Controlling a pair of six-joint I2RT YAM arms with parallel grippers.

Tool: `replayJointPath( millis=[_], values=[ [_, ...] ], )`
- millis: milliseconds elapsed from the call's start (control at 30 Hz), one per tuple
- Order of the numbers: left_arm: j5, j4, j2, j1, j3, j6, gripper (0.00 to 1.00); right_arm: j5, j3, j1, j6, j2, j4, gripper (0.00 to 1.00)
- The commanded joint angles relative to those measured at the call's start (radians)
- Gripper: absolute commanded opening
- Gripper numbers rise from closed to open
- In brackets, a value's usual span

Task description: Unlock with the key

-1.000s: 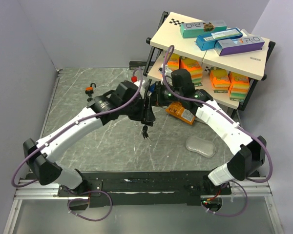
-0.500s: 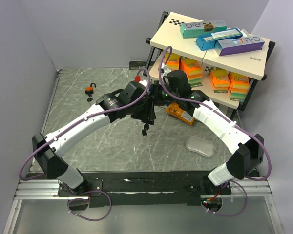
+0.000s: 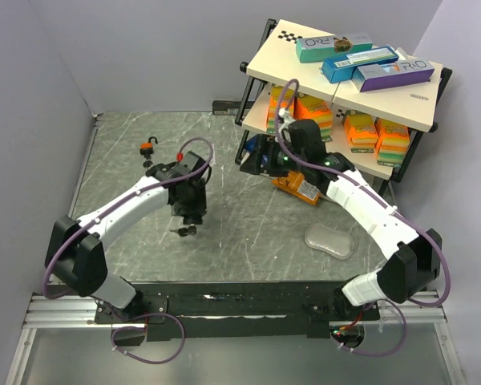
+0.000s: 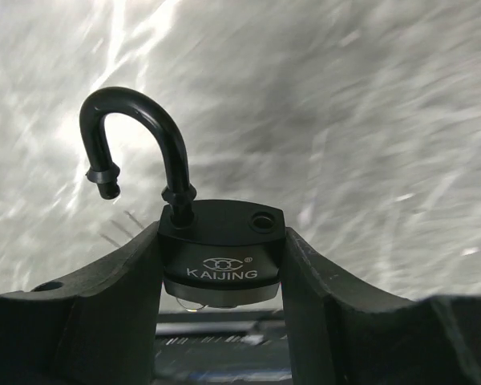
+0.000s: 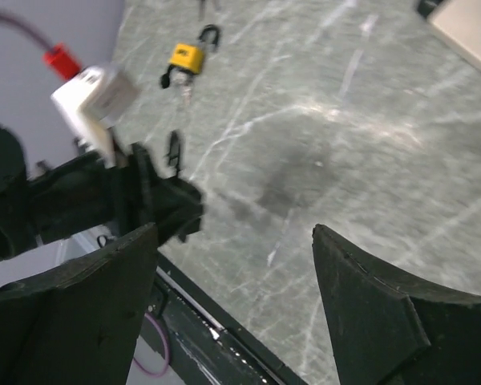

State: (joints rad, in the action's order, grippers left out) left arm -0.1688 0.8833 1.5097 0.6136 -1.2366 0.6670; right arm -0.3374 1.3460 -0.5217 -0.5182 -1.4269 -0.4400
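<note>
A black padlock (image 4: pixel 220 250) marked KAIJING sits between the fingers of my left gripper (image 4: pixel 223 241), which is shut on its body. Its shackle (image 4: pixel 148 136) stands swung open, one end free and the empty hole (image 4: pixel 263 220) showing on top. In the top view the left gripper (image 3: pixel 191 213) hangs over the middle-left of the table, and a small dark bunch of keys (image 3: pixel 183 231) dangles below the lock. My right gripper (image 3: pixel 252 156) is apart from it near the shelf. It stands open (image 5: pixel 234 233) with only the table between its fingers.
An orange padlock (image 3: pixel 148 147) with its key lies at the back left, and shows again as the orange padlock (image 5: pixel 186 58). An orange box (image 3: pixel 297 186) and a clear plastic lid (image 3: pixel 330 239) lie on the right. A two-tier shelf (image 3: pixel 260 60) with boxes stands at the back right.
My right gripper has opened. The left arm has swung left and nearer the front edge, carrying the padlock with its hanging keys.
</note>
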Motion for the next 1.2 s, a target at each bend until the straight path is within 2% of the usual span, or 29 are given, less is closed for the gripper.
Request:
replayJointPath(
  millis=[0,267,567,833,1167],
  values=[
    [0.005,0.025,-0.121,-0.063,0.066,-0.029,0.01,-0.017,-0.063,0.067,-0.029,0.077,0.029,0.84],
    [0.017,0.046,-0.077,-0.187,0.161,-0.135,0.01,-0.034,-0.116,0.094,-0.040,0.115,0.049,0.85],
    [0.000,0.034,0.047,-0.323,0.109,-0.308,0.01,-0.041,-0.142,0.100,-0.034,0.138,0.058,0.85],
    [-0.087,0.003,0.109,-0.391,0.111,-0.388,0.01,-0.035,-0.146,0.111,-0.020,0.149,0.052,0.85],
    [-0.087,-0.050,0.236,-0.431,0.066,-0.451,0.01,-0.038,-0.139,0.123,-0.008,0.143,0.043,0.86]
  ],
)
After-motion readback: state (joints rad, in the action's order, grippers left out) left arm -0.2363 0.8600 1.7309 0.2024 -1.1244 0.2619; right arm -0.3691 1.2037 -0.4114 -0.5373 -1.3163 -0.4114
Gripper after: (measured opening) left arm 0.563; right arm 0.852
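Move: The left hand holds the open black padlock, its keys still hanging below. The bare patch of table it is taken to lies about 16 cm to the left, 1 cm ahead and 11 cm below. The yellow padlock stands roughly 14 cm farther out than that patch, in line with it. The orange padlock is some 30 cm ahead and 18 cm left of the left hand. From the empty right hand, the patch is about 40 cm left, 5 cm back and 25 cm below. Leftward, about 16 cm, and at the same time down some 9 cm, the left hand carries the black padlock towards the bare table in front of the yellow padlock, swinging back slightly before easing forward again. It keeps its grip, and the wrist tilts roughly 20 degrees until the fingers point nearly straight down. The right hand, already open and empty, draws about 4 cm to the right, away from the padlock, then waits. ##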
